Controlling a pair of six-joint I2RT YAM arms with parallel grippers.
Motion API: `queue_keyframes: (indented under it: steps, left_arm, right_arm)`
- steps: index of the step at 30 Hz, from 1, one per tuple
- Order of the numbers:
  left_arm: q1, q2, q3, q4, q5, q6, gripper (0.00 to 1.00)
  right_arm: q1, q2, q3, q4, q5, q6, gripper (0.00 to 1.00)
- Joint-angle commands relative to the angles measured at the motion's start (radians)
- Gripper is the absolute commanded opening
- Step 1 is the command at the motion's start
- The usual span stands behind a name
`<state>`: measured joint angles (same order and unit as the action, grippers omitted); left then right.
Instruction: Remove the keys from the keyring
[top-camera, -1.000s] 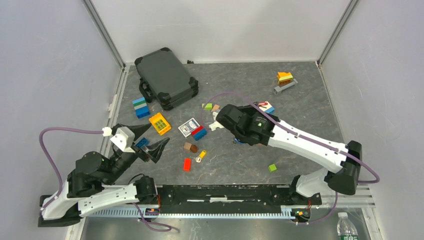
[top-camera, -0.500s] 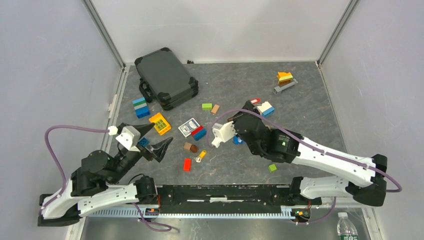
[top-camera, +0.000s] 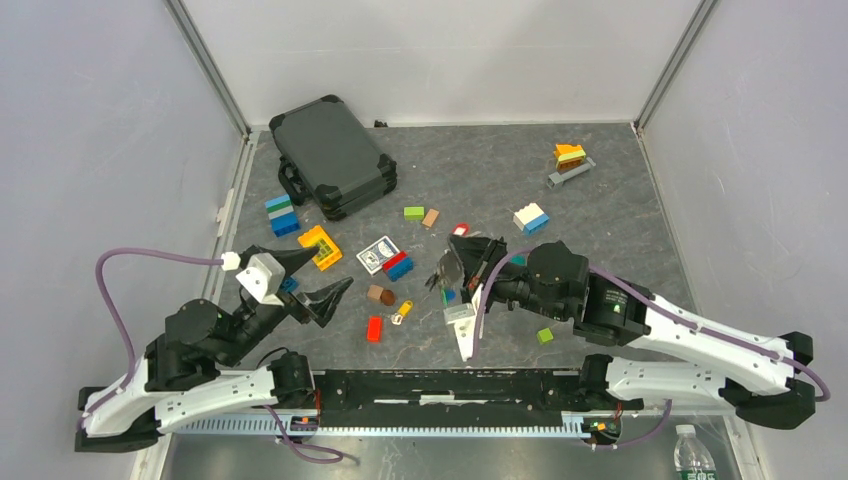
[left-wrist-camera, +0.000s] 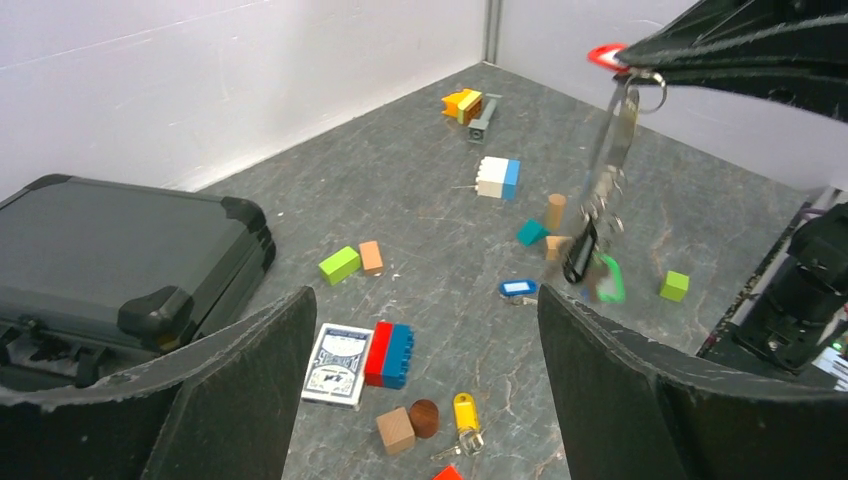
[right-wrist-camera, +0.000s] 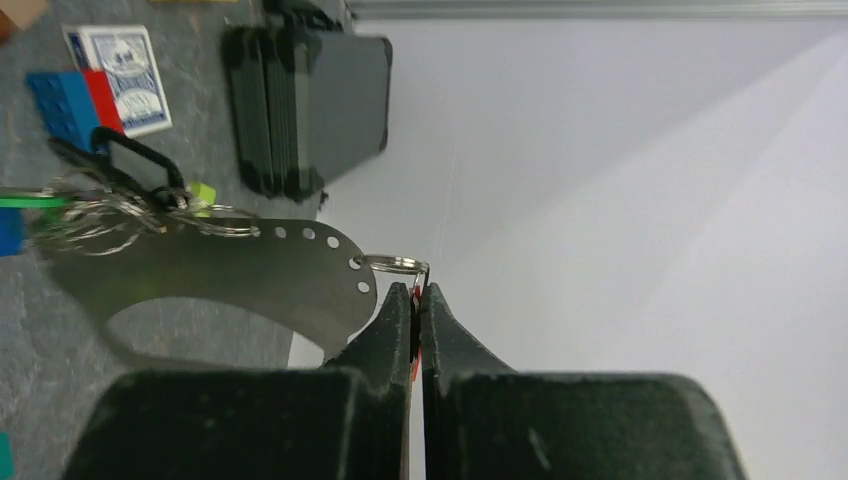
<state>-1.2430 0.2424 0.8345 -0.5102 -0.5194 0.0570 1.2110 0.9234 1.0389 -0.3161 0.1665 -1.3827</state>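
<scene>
My right gripper (top-camera: 464, 237) is shut on a red key tag (top-camera: 460, 229) and holds it above the table; the same pinch shows in the right wrist view (right-wrist-camera: 415, 296). The grey metal keyring (left-wrist-camera: 615, 125) hangs from it by a small split ring (right-wrist-camera: 395, 264). A black key (left-wrist-camera: 580, 255) and a green key (left-wrist-camera: 609, 281) dangle at its lower end. A blue key (left-wrist-camera: 517, 288) and a yellow key (left-wrist-camera: 463, 412) lie loose on the table. My left gripper (top-camera: 318, 273) is open and empty, left of the yellow key (top-camera: 404, 309).
A black case (top-camera: 332, 155) stands at the back left. A card box (top-camera: 378, 253), a red-blue brick (top-camera: 399, 266), wooden blocks (top-camera: 381, 294) and a red brick (top-camera: 374, 328) lie mid-table. A green cube (top-camera: 545, 336) and a white-blue brick (top-camera: 530, 217) lie to the right.
My right arm has drawn back toward the near edge and turned its wrist, lifting the keyring bunch by the red tag. My left gripper has edged slightly forward and right.
</scene>
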Motion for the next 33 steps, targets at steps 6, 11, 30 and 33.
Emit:
queue_keyframes:
  steps: [6,11,30,33]
  left_arm:
    - [-0.004,0.07,0.0,0.11,0.165,0.003,0.85]
    - [-0.004,0.109,-0.004,0.159,0.24,-0.009,0.85]
    - [-0.004,0.153,-0.062,0.342,0.368,-0.048,0.9]
    - [-0.004,0.178,-0.054,0.352,0.369,-0.049,0.89]
  right_arm:
    - [0.005,-0.007,0.038,0.051,-0.323,0.008,0.0]
    - [0.005,-0.016,0.059,0.039,-0.361,0.012,0.0]
    - [0.007,-0.01,0.161,0.041,-0.379,0.204,0.0]
    - [0.006,0.013,0.22,0.009,-0.373,0.296,0.0]
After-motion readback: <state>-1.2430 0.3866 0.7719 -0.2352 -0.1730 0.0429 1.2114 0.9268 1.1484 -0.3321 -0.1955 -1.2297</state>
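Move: The keyring's steel plate, swinging with the key bunch under my right fingers, is about 18 cm to the right of my open left hand, level ahead, 5 cm lower. From that hand the card deck lies 12 cm ahead, 6 right, the red-and-blue brick 11 ahead, 10 right, both some 33 cm below. From my right hand the plate hangs 2 cm back, 1 left, 6 below; the left fingers wait 19 cm left, 4 back, about level. I bring my open left hand about 8 cm to the right and 3 cm back towards the hanging keyring, turning it some 20 degrees clockwise, fingers wide and touching nothing. My right hand keeps its pinch on the red tag by the ring, draws back about 6 cm and 3 left while turning counter-clockwise, then lifts about 4 cm late on, its fingertips tilting up. ##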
